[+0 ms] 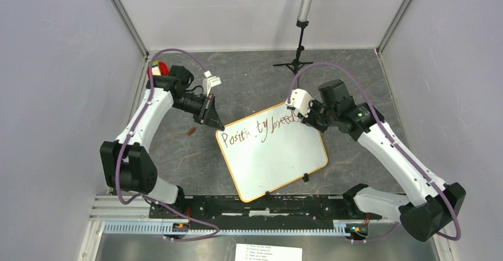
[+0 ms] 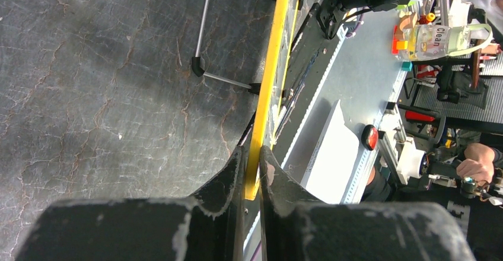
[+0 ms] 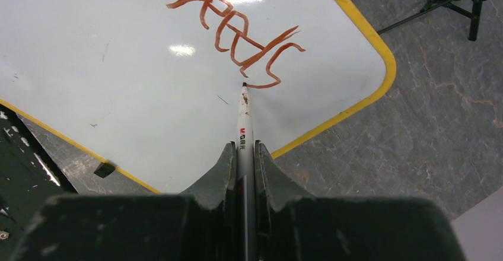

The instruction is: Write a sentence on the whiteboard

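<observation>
The whiteboard (image 1: pixel 279 157) lies tilted on the dark table, its yellow rim (image 2: pixel 270 65) seen edge-on in the left wrist view. My left gripper (image 1: pixel 215 122) (image 2: pixel 254 157) is shut on the board's far left corner. The sentence (image 1: pixel 261 129) in brownish-red marker reads "Positivity breeds" along the top edge. My right gripper (image 1: pixel 306 114) (image 3: pixel 244 148) is shut on a white marker (image 3: pixel 244 118). The marker's tip touches the whiteboard (image 3: pixel 136 101) just below the last "s" of the sentence (image 3: pixel 237 32), near the board's far right corner.
A black tripod stand (image 1: pixel 298 56) rises behind the board. A small brown cap (image 1: pixel 191 131) lies left of the board, and a red object (image 1: pixel 155 70) sits at the far left. A black clip (image 1: pixel 305 177) sits on the board's near edge. A printed paper sheet (image 1: pixel 268 252) lies below the rail.
</observation>
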You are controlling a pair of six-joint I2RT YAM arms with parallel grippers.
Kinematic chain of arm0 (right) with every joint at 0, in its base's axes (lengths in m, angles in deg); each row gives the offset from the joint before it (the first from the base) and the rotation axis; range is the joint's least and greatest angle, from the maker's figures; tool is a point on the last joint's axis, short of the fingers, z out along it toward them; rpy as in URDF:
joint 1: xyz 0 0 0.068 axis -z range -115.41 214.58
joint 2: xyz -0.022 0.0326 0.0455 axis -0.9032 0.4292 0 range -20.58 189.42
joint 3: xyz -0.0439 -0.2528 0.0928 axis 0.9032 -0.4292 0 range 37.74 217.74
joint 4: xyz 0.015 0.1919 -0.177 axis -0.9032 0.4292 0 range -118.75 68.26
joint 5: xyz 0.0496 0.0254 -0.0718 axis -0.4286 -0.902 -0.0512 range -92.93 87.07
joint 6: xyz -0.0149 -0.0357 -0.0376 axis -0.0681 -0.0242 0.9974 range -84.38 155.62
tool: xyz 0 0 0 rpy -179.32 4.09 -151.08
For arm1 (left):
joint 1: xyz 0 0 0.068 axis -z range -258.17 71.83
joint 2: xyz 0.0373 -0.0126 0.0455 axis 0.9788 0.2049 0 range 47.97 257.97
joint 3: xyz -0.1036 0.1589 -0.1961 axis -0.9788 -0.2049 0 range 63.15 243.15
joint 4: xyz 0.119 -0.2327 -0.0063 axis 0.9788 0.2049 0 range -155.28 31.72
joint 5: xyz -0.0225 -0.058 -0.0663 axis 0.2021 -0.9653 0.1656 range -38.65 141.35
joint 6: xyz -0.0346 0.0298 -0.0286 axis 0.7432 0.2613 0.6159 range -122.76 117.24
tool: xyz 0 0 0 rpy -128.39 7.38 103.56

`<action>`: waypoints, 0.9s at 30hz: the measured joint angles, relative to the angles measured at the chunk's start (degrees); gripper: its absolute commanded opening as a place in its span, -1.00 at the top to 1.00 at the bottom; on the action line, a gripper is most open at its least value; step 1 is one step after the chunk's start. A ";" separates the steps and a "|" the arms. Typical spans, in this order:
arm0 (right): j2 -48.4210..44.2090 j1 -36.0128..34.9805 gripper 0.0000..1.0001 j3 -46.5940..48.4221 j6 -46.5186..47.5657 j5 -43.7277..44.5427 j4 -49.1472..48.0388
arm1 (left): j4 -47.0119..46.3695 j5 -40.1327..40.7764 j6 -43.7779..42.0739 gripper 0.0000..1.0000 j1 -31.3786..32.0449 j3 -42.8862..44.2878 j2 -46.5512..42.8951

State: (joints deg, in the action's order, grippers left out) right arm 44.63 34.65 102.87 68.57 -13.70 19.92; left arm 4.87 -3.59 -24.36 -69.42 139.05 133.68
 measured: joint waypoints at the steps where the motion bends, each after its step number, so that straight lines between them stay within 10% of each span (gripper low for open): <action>1: 0.11 -0.11 1.00 0.00 -0.02 -0.63 0.09 | 0.00 0.00 0.00 0.95 0.00 0.00 0.00; 27: -1.62 -12.70 1.00 -0.42 -1.22 -14.67 -2.23 | -0.33 0.04 0.07 0.12 0.37 -0.17 0.00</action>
State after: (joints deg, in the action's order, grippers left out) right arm 43.01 21.95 102.45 67.34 -28.36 17.69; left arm 4.54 -3.54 -24.30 -69.05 138.87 133.68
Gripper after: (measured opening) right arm 0.145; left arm 0.408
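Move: The right hand holds the marker, its tip on the last "s", about 3 cm ahead, 3 left and 5 below. The blank space under "Positivity" lies roughly 10 cm back, 17 left and 7 lower; the "y" about 4 back, 14 left, 5 below. The left hand has the whiteboard corner between its fingers; from it the blank space is some 9 cm back, 12 right, 5 below. Right hand lifts the marker off and sweeps about 11 cm left-back towards blank space; left fingers open, freeing board. ##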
